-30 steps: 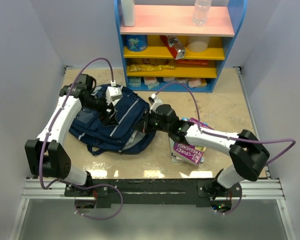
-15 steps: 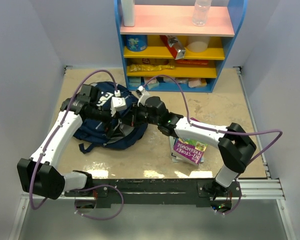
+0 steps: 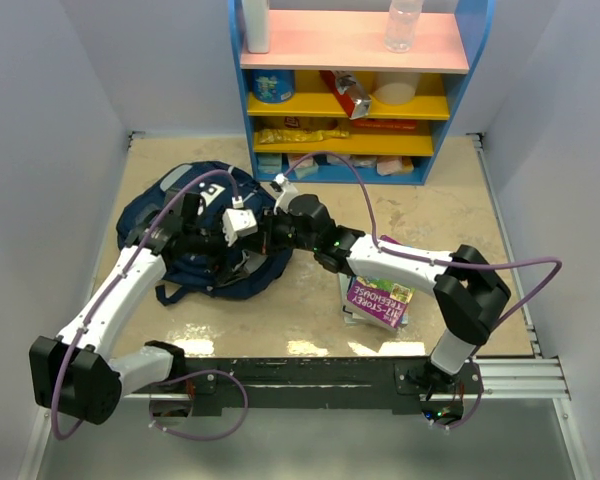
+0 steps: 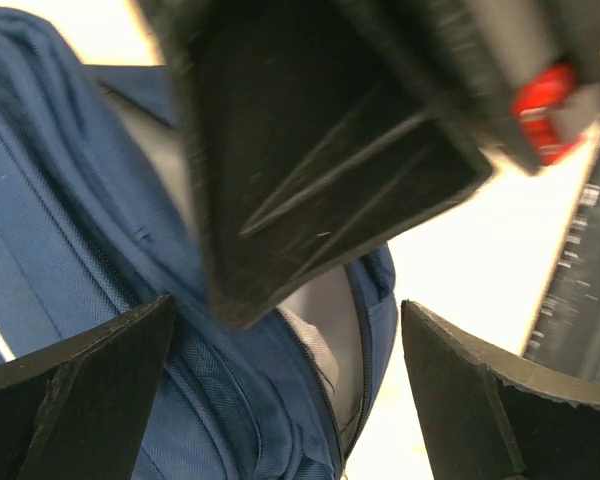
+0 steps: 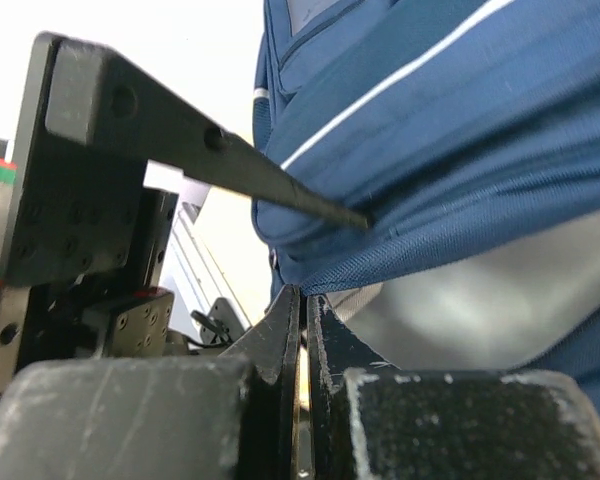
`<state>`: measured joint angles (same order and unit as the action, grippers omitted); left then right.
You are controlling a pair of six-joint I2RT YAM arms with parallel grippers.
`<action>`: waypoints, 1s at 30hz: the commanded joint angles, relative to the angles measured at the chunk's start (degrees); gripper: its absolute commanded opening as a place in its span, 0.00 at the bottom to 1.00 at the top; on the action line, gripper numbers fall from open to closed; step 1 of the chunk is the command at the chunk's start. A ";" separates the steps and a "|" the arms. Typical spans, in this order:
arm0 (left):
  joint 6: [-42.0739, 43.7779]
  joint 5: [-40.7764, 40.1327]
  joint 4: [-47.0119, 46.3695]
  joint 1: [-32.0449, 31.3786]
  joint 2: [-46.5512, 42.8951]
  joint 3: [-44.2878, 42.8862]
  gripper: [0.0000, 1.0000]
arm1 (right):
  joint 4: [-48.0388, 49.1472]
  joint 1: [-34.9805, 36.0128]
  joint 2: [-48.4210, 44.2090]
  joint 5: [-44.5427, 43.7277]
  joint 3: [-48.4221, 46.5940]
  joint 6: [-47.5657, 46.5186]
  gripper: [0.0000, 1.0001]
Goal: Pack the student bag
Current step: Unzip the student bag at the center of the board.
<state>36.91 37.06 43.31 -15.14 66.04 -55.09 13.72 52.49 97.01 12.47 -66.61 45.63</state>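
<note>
The navy blue student bag (image 3: 170,215) lies bunched at the left middle of the table. Its zip mouth with grey lining faces right. My right gripper (image 3: 263,238) is shut on the bag's blue opening edge, seen pinched in the right wrist view (image 5: 302,295) under the bag's fabric (image 5: 460,120). My left gripper (image 3: 238,250) sits right beside it at the mouth. In the left wrist view it (image 4: 285,315) is open wide and empty, its fingers either side of the bag's open zip (image 4: 80,250).
A purple book (image 3: 380,295) lies on a small stack at the right front. A blue and yellow shelf unit (image 3: 350,90) with snacks, a can and a bottle stands at the back. White walls close in both sides.
The bag has been pulled left and back and is now bunched up. My right gripper moved left with its edge. My left arm swung down in front, its gripper now pointing at the mouth.
</note>
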 commanded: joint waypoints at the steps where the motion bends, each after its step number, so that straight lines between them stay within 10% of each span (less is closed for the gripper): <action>1: -5.18 -12.18 -8.94 0.20 -2.23 2.70 1.00 | 9.92 0.24 -6.04 1.33 -4.06 0.78 0.00; 11: -3.68 -14.03 -9.03 -1.03 -0.65 1.83 0.84 | 10.72 1.91 -6.40 1.68 -3.88 1.66 0.00; 14: -3.33 -13.94 -7.37 -1.21 0.40 0.78 0.54 | 10.37 2.09 -6.66 1.59 -4.41 1.48 0.00; 17: -3.33 -13.33 -6.23 -1.30 1.37 -0.28 0.01 | 10.28 2.09 -6.84 1.59 -4.14 1.40 0.00; 24: -1.48 -13.07 -5.95 -1.30 -0.46 0.07 0.00 | 8.62 2.09 -8.15 0.02 -3.18 -0.01 0.00; 30: -3.42 -15.08 -8.94 -1.30 -3.55 0.77 0.00 | -0.79 1.83 -15.44 -7.97 0.50 -8.35 0.37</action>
<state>33.56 25.76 38.76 -16.99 65.10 -54.41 11.49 53.74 91.68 7.35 -66.52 43.13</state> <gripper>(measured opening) 0.090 0.341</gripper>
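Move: The flap edge of the student bag's unzipped mouth runs between the left hand's open fingers, its next grip point about 2 cm ahead, 1 cm left and 1 cm below. The right gripper already pinches that flap edge, some 5 cm to the left hand's right, 2 cm ahead and 2 cm higher. The pale lining is level with the left hand, roughly 4 cm right and 5 cm below. The white-striped panel lies about 5 cm ahead, 6 cm left and 3 cm below. Forward about 2 cm and slightly left, turning a few degrees counter-clockwise, the left hand brings its wide-open fingers around the flap edge beside the right gripper and closes, pinching it. The right hand stays shut on the flap until then, afterwards opens about a third, lets go and lifts some 3 cm, drifting a little right. ##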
